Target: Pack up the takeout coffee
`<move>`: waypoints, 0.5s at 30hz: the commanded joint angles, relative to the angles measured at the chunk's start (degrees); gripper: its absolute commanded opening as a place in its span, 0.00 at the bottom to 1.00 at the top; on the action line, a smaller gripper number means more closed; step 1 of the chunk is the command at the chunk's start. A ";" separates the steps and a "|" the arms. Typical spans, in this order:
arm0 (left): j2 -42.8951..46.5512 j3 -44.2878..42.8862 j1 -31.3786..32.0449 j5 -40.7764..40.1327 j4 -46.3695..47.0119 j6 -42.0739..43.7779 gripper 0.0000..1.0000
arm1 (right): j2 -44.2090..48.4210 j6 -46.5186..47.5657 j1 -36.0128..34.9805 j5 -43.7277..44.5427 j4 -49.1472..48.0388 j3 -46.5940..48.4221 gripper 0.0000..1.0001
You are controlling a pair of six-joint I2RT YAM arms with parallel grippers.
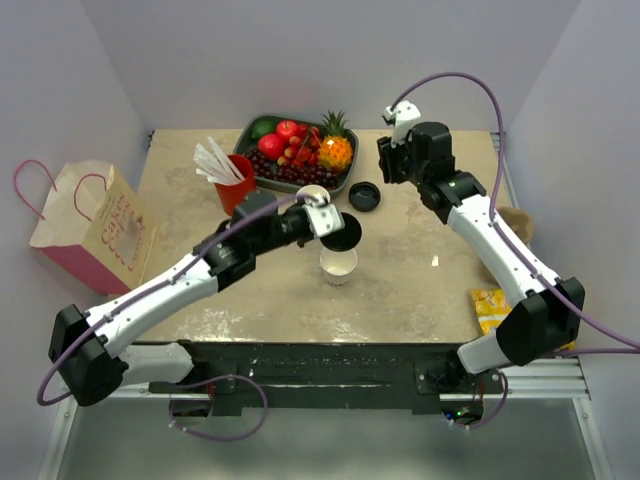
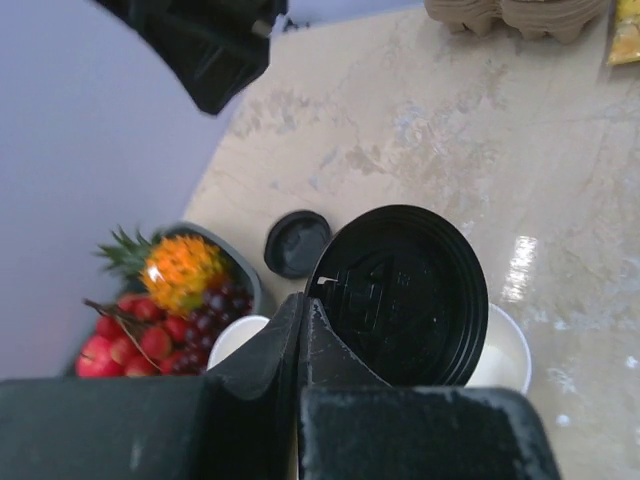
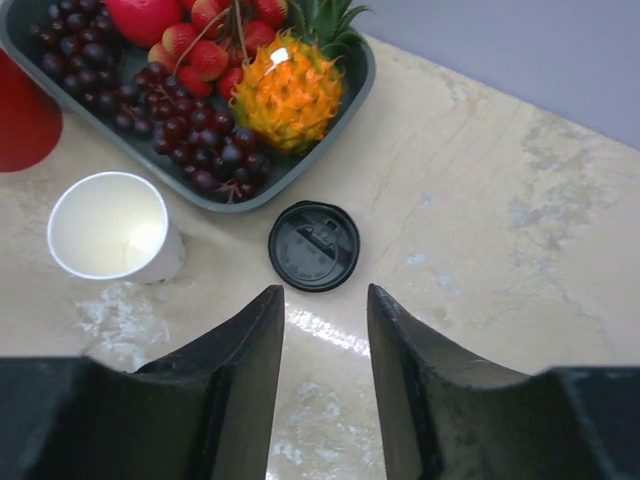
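The takeout coffee's white paper cup (image 1: 338, 265) stands mid-table with no lid on it. My left gripper (image 1: 333, 224) is shut on the rim of a round black lid (image 1: 347, 233), holding it tilted well above that cup. In the left wrist view the lid (image 2: 410, 295) covers most of the cup's rim (image 2: 507, 362), and the gripper (image 2: 305, 312) pinches the lid's left edge. My right gripper (image 1: 385, 162) hovers open over a second black lid (image 1: 364, 196) that lies flat on the table. In the right wrist view this lid (image 3: 313, 245) sits just beyond the gripper (image 3: 323, 300).
A second lidless white cup (image 1: 313, 193) stands beside the grey fruit tray (image 1: 243, 135). A red cup with white straws (image 1: 233, 185) is left of it. A pink paper bag (image 1: 90, 225) stands on the table's left edge. A yellow packet (image 1: 490, 305) and a cardboard carrier (image 1: 515, 222) lie at the right.
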State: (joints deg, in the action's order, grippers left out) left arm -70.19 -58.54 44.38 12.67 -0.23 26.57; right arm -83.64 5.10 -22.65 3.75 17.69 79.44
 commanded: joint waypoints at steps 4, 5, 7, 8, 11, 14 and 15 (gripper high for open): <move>6.30 16.96 10.71 -14.66 25.61 25.98 0.00 | -7.41 -10.89 4.28 -21.48 7.54 4.50 0.52; 6.21 17.58 11.51 -15.99 26.67 27.91 0.00 | -6.98 -11.86 4.55 -22.63 6.40 3.37 0.55; 6.04 18.29 12.31 -17.49 28.96 28.97 0.00 | -7.24 -11.79 4.46 -27.46 4.90 1.34 0.60; 5.95 18.64 12.40 -17.67 29.84 29.76 0.00 | -7.77 -11.26 4.46 -30.18 5.33 1.25 0.63; 5.86 20.74 12.48 -16.80 33.09 31.34 0.00 | -10.31 -8.36 4.55 -38.54 9.10 2.39 0.66; 5.42 23.90 13.27 -15.57 36.78 33.89 0.00 | -10.50 -8.18 4.64 -41.27 9.38 1.42 0.68; 5.16 24.18 13.62 -15.65 38.36 34.16 0.00 | -10.58 -8.44 4.72 -41.54 9.12 0.81 0.68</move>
State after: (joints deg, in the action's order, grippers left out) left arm -65.23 -36.97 56.75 -2.94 27.49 55.33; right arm -94.89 -3.42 -18.00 -28.58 26.17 80.58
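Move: The left hand, shut, has the black lid at its fingertips, lid centre about 4 cm right; the near cup it came off stands about 4 cm right, 2 back and 18 below. The far cup is some 14 cm ahead, 2 left, 18 below. From the right hand, that black lid is about 15 cm back, 10 left, level; the near cup is 15 back, 9 left, 18 below, and the spare lid 7 ahead, 2 left, 23 below. The left hand, fingers staying shut, draws back about 3.5 cm and dips about 4 beside the near cup, then comes up again by 2 cm and slightly forward, its wrist rolling back some 30 degrees so that the tips lift, and the black lid comes free of its fingertips. Meanwhile the right hand swoops down about 9 cm, left 6 and back 3, away from above the spare lid's side towards the near cup and the loosened black lid, tipping its fingers down and turning counter-clockwise while they open wider, touching nothing at the end. ##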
